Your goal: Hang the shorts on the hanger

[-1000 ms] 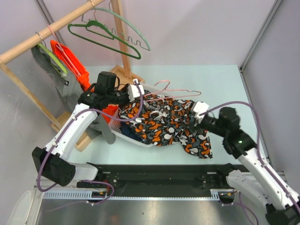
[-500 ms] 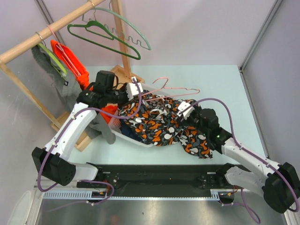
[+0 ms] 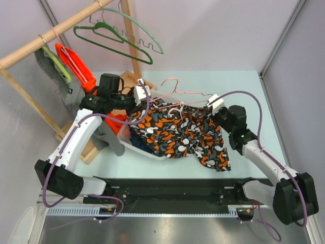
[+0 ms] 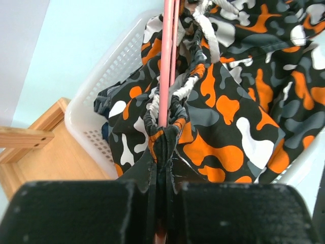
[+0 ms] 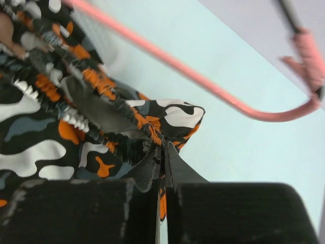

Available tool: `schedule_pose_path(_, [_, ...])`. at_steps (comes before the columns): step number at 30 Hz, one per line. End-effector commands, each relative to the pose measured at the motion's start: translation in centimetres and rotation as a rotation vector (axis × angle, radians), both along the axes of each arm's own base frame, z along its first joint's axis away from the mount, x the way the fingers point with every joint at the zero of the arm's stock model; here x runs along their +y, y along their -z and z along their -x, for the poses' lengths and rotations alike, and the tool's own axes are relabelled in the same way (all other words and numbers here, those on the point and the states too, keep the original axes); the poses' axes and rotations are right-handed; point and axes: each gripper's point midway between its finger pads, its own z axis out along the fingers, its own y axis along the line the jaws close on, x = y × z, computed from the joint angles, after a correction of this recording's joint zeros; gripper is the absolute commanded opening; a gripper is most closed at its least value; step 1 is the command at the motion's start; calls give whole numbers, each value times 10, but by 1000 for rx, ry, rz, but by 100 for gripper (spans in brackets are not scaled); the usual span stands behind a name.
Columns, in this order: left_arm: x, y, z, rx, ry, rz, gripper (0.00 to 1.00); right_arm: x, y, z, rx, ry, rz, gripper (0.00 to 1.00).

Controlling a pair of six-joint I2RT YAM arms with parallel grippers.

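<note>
The shorts (image 3: 177, 134), dark with orange, white and grey blobs, hang stretched between both grippers and spill over a white basket. The pink wire hanger (image 3: 195, 93) runs along their waistband, its hook toward the back. My left gripper (image 3: 141, 94) is shut at the waistband's left end. In the left wrist view the hanger (image 4: 166, 61) disappears into bunched shorts (image 4: 228, 117) cloth at the shut left gripper (image 4: 163, 147). My right gripper (image 3: 213, 104) is shut on the waistband's right end. The right wrist view shows the right gripper (image 5: 163, 152) pinching shorts (image 5: 51, 127) cloth below the hanger's bent corner (image 5: 203, 81).
The white basket (image 3: 127, 137) lies under the shorts with darker clothes inside. A wooden rack (image 3: 51, 35) stands at the back left, carrying a dark green hanger (image 3: 111, 43), a pale green hanger (image 3: 147, 38), an orange garment (image 3: 76, 66) and a grey garment (image 3: 63, 91). Its wooden base (image 4: 35, 147) sits beside the basket.
My right gripper swung toward the shorts, then back to the waistband's right end, and shut on it. The left gripper lifted slightly backward with the hanger, and the waistband is pulled wider.
</note>
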Motion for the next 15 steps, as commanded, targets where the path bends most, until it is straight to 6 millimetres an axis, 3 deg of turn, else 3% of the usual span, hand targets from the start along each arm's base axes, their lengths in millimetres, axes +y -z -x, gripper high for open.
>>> schedule_pose_path(1, [6, -28, 0, -32, 11, 73, 0, -17, -23, -9, 29, 26, -119, 0])
schedule_pose_path(8, [22, -18, 7, -58, 37, 12, 0, -55, -20, -17, 163, 86, -266, 0])
schedule_pose_path(10, [26, -13, 4, -64, 30, -18, 0, -57, -34, -22, 152, 72, -293, 0])
schedule_pose_path(12, [28, -9, 6, -55, 40, -39, 0, -74, -41, -25, 161, 107, -314, 0])
schedule_pose_path(15, [34, 0, -3, -54, 3, -82, 0, -78, -54, -26, 148, 91, -306, 0])
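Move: The right hand already has the right corner of the shorts' waistband pinched. The hanger's free right end hangs about 4 cm ahead of it and 5 cm above, about level left-right. From that hand, the body of the shorts spreads some 12 cm left, 7 cm back and 6 cm lower, and the basket sits about 24 cm left, level fore-and-aft, some 12 cm lower. From the left hand, the hanger's right end is roughly 26 cm right and 3 cm ahead. Keeping its shut pinch on the waistband corner, the right hand draws it about 5 cm to the right, away from the left hand, while lifting it some 3 cm and easing slightly forward, to take the waistband opening over the hanger's right end; the wrist rolls about 20 degrees, left side rising, and tips down a little. The left hand keeps its closed hold on the other end of the waistband together with the hanger, giving ground only a centimetre or so back and to the left. ##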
